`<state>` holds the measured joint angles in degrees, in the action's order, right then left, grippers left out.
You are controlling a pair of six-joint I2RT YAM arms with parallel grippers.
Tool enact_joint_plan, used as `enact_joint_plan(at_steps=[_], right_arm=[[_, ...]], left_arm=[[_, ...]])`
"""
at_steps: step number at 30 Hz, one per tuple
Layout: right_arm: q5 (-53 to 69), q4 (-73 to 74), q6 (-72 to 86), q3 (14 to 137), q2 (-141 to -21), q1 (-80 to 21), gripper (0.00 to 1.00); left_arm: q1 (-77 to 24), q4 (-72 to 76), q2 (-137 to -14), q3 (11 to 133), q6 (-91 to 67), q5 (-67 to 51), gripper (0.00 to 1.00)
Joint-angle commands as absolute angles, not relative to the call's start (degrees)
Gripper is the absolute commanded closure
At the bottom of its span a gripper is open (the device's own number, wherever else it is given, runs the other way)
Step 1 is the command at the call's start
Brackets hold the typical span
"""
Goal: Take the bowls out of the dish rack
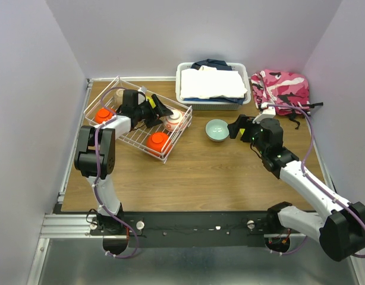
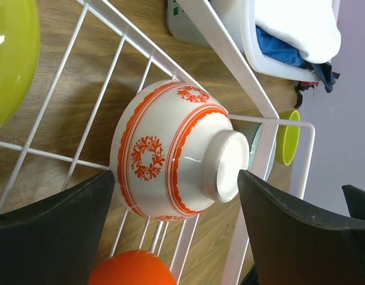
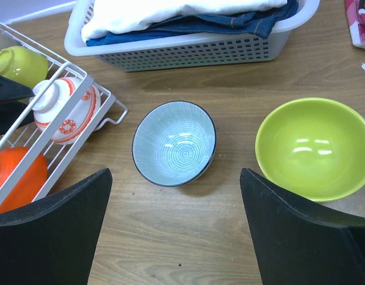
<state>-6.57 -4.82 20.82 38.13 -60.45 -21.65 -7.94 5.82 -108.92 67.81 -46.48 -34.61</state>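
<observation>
In the white wire dish rack [image 1: 178,141] a white bowl with red pattern [image 2: 170,154] lies on its side. My left gripper [image 2: 176,225] is open around it, one finger by its rim and the other by its foot. A lime bowl [image 2: 10,53] and an orange bowl [image 2: 132,268] lie close by in the rack, and a second orange bowl [image 1: 103,114] sits at the rack's left end. My right gripper [image 3: 176,231] hangs open and empty over the table. Ahead of it a pale blue bowl [image 3: 174,143] and a lime bowl [image 3: 313,148] stand upright on the wood.
A white plastic bin [image 1: 211,85] of folded cloth stands at the back, just behind the two unloaded bowls. A pink camouflage cloth [image 1: 280,89] lies at the back right. The rack sits at an angle in the back left corner, near the wall.
</observation>
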Motion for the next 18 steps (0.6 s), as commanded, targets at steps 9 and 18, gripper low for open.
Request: enact_joint_plan(at_steps=[9, 18], right_arm=[[-6.15, -4.31, 19.69, 38.32, -59.77, -21.62, 0.04], [-6.42, -3.96, 19.77, 38.32, -59.41, -21.53, 0.04]], left_arm=[[-7.82, 0.09, -106.18, 67.32, -42.8, -32.08, 0.29], [-5.01, 1.14, -103.98, 65.92, -43.42, -29.89, 0.4]])
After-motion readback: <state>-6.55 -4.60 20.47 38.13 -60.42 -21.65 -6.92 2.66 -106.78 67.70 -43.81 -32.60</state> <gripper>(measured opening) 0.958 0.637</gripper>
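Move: The patterned bowl stands between and just beyond the left hand's open fingers, about 4 cm right, 1 cm ahead and 3 cm lower. The yellow-green bowl is some 7 cm left and 5 cm ahead, the orange bowl about 6 cm back and 2 cm left, both slightly lower. From the right hand, the patterned bowl lies roughly 25 cm left, 11 cm ahead and 11 cm lower. The left fingers close about a third around the patterned bowl, one against its foot, drawing 1.5 cm left. ##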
